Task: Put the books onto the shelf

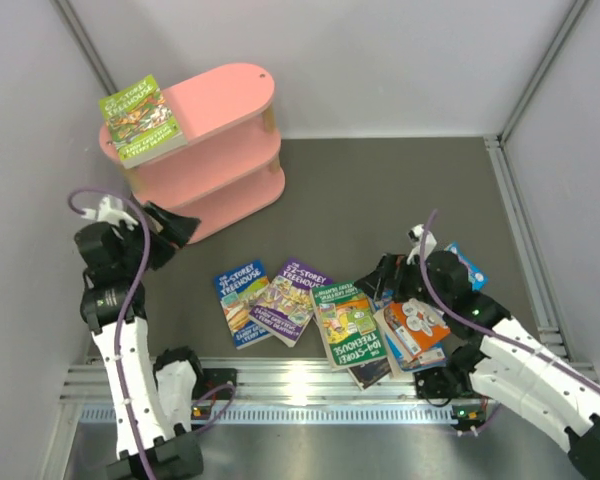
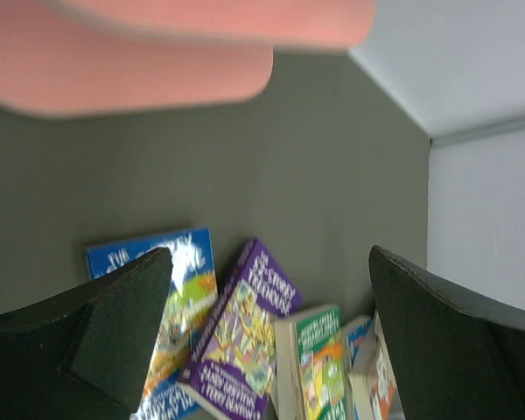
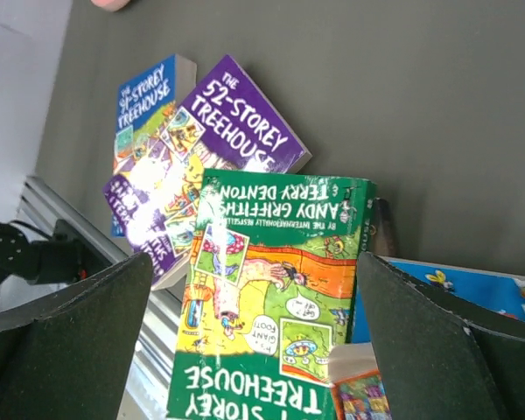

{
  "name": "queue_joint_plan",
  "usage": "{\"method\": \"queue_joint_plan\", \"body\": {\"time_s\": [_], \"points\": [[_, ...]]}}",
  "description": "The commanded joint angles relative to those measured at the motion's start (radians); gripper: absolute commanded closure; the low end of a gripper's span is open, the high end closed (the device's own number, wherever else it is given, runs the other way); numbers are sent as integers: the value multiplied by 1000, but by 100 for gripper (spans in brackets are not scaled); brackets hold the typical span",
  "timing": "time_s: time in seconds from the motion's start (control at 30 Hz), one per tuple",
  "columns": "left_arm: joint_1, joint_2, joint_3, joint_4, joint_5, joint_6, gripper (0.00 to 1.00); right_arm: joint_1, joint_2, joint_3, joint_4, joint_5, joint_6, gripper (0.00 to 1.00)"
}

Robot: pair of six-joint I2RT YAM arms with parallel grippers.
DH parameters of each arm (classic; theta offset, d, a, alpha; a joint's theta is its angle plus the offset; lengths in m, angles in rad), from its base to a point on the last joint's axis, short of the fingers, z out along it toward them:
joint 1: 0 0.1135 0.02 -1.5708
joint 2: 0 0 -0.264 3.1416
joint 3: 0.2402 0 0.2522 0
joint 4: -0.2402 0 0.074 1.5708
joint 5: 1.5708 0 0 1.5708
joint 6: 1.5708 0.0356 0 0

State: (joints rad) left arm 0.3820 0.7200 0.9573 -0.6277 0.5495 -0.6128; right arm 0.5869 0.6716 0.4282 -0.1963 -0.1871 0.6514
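The pink shelf (image 1: 205, 150) stands at the back left, with one green book (image 1: 140, 120) lying on its top board. Several books lie on the dark floor: a blue one (image 1: 242, 303), a purple one (image 1: 292, 298), a green one (image 1: 347, 322) and an orange-and-white one (image 1: 415, 325) stacked on others. My left gripper (image 1: 183, 227) hangs open and empty by the shelf's foot, looking down at the blue book (image 2: 188, 280) and the purple book (image 2: 241, 341). My right gripper (image 1: 377, 281) is open above the green book (image 3: 271, 306), with nothing in it.
A light blue book (image 1: 467, 265) lies beyond the right arm. Grey walls close in the left, back and right. A metal rail (image 1: 310, 385) runs along the near edge just in front of the books. The shelf's lower boards (image 2: 140, 70) hang over the left wrist view.
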Motion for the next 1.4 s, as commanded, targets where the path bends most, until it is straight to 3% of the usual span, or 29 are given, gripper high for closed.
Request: {"method": "queue_joint_plan", "body": {"time_s": [0.0, 0.13, 0.17, 0.3, 0.67, 1.03, 1.37], "points": [[-101, -40, -110, 104, 27, -31, 1, 115, 103, 67, 67, 119, 36, 0], [-326, 42, -164, 125, -133, -45, 1, 206, 207, 98, 119, 178, 65, 0], [-430, 73, -161, 123, -202, -33, 1, 224, 224, 118, 123, 184, 68, 0], [-581, 182, -155, 124, -321, -33, 1, 283, 281, 158, 104, 279, 62, 0], [-692, 288, -457, 307, -254, -94, 1, 283, 299, 129, 103, 324, 45, 0], [-756, 423, -512, 470, -160, -120, 1, 281, 418, 173, 106, 313, 24, 0], [-804, 430, -603, 546, -85, -168, 1, 283, 427, 141, 118, 324, 25, 0]]}}
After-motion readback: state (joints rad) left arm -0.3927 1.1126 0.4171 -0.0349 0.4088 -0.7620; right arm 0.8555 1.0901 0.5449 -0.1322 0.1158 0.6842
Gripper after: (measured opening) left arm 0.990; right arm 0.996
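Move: The purple 52-Storey book lies about 23 cm to the left gripper's right, some 5 cm back and 26 cm below. The blue book is about 12 cm to the left of the purple one, level with it. The green book lies about 5 cm left of the right gripper, 5 cm back and 12 cm below. From the right gripper, the purple book is some 20 cm left and level, and the orange book about 12 cm right and 5 cm back. Bring the open left gripper down about 22 cm and right towards the purple book, easing slightly back, while its fingers tip down and turn some 30 degrees clockwise; finish nearly level, creeping another 5 cm right. Shift the open right gripper about 5 cm left, then lower it over the far part of the green book, rolling its left side down, and hold. ##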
